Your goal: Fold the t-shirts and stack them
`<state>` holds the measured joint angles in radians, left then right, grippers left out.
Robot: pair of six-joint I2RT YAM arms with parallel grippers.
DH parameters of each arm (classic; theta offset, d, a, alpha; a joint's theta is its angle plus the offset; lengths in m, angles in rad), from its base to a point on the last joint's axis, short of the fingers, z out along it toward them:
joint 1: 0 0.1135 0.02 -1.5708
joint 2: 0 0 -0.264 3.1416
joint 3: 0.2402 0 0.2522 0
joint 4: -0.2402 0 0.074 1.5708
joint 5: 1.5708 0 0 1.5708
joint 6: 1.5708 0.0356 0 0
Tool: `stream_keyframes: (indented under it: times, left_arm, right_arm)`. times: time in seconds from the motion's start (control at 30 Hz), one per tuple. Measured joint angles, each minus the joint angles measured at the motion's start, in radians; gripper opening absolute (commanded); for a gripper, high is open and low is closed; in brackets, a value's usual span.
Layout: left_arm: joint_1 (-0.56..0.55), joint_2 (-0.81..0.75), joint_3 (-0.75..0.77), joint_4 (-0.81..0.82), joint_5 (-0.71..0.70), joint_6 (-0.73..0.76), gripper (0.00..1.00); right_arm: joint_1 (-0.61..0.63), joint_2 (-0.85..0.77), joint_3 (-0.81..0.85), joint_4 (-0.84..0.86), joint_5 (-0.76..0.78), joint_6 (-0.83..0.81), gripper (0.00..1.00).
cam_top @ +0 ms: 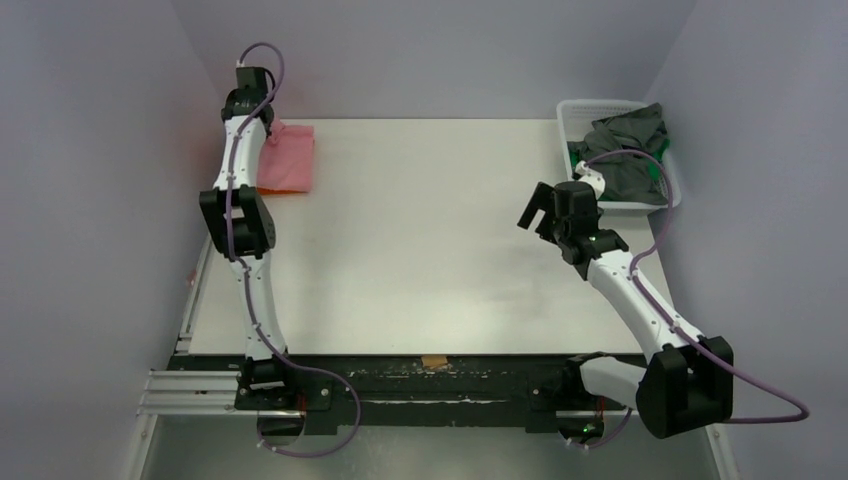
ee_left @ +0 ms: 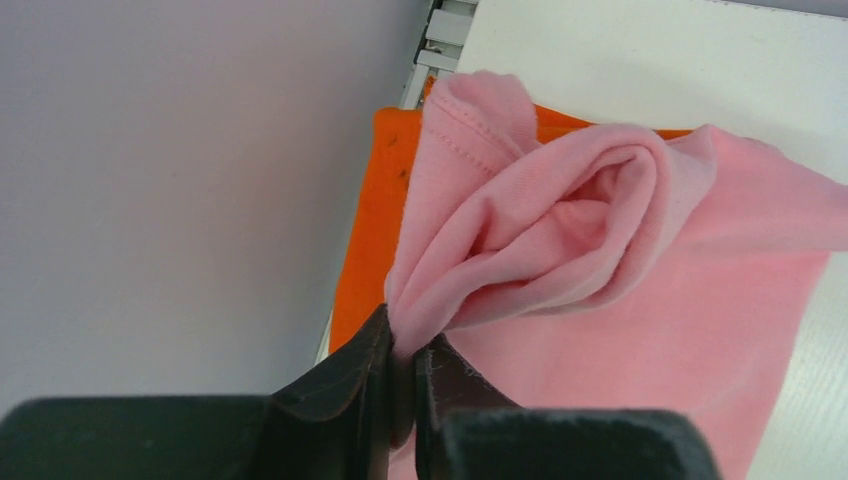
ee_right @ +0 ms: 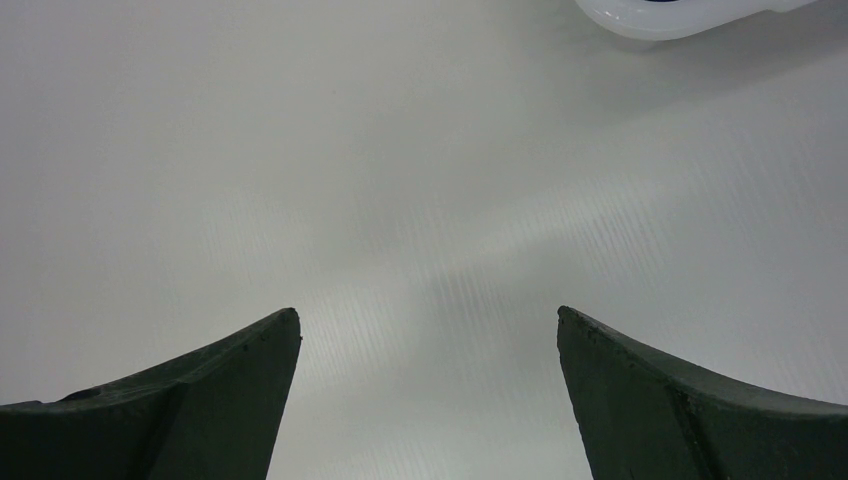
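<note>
A folded light pink t-shirt (cam_top: 288, 152) lies on a folded bright orange t-shirt (cam_top: 290, 187) at the table's far left. My left gripper (cam_top: 262, 128) is shut on a bunched fold of the pink shirt (ee_left: 560, 220), pinched at the fingertips (ee_left: 408, 345); the orange shirt (ee_left: 365, 230) shows beneath. My right gripper (cam_top: 533, 210) is open and empty over bare table; its fingers (ee_right: 240, 370) point at the white surface. A grey t-shirt (cam_top: 625, 140) and a green one (cam_top: 657, 172) lie in the basket.
A white basket (cam_top: 572, 112) stands at the far right corner; its rim shows in the right wrist view (ee_right: 680, 15). Grey walls enclose the table on the left, back and right. A tape mark (cam_top: 433, 361) sits at the near edge.
</note>
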<state>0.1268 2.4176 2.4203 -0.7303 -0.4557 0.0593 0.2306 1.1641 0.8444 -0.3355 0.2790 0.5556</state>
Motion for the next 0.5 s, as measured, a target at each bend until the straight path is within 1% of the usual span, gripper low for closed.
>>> stream_keyframes:
  times: [0.03, 0.13, 0.17, 0.33, 0.4, 0.5]
  left_arm:
    - [0.002, 0.014, 0.005, 0.005, -0.007, -0.009, 0.75]
    - [0.009, 0.026, 0.005, 0.003, -0.022, -0.05, 0.94]
    - [0.012, 0.024, 0.005, 0.008, -0.029, -0.066, 0.99]
    - [0.024, -0.027, 0.004, -0.005, -0.029, -0.144, 1.0]
    - [0.024, -0.082, -0.01, -0.024, 0.0, -0.188, 1.0]
    - [0.024, -0.222, -0.077, -0.057, 0.087, -0.281, 1.0]
  right_arm:
    - [0.0, 0.003, 0.0, -0.002, 0.001, 0.0, 0.99]
    - [0.0, 0.01, 0.0, -0.007, 0.004, 0.0, 0.99]
    - [0.0, 0.01, 0.0, -0.011, 0.006, 0.0, 0.99]
    - [0.0, 0.004, 0.0, -0.02, 0.015, 0.001, 0.99]
    - [0.0, -0.008, 0.0, -0.029, 0.015, 0.004, 0.99]
    - [0.0, -0.052, -0.001, -0.052, 0.015, 0.012, 0.99]
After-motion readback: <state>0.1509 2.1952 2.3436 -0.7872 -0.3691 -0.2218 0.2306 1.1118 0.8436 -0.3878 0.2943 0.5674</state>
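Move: My left hand still pinches the gathered edge of the pink t-shirt above the stack. The stack's middle lies about 7 cm below me, 2 cm ahead and 2 cm right, with the orange t-shirt's middle under it at the same spot, some 9 cm down. The table's far left corner is about 14 cm ahead and 5 cm left. From my idle right hand, the stack lies roughly 60 cm left and 25 cm ahead. I open my left fingers from nearly shut to fully wide and let go of the pink t-shirt, dipping about 1 cm and easing slightly left as they spread. Then I lift ever faster off the stack, some 9 cm up from the dip, drawing back and to the right about 3 cm each while the hand tips up and rolls left side down, some 20 degrees in all. ##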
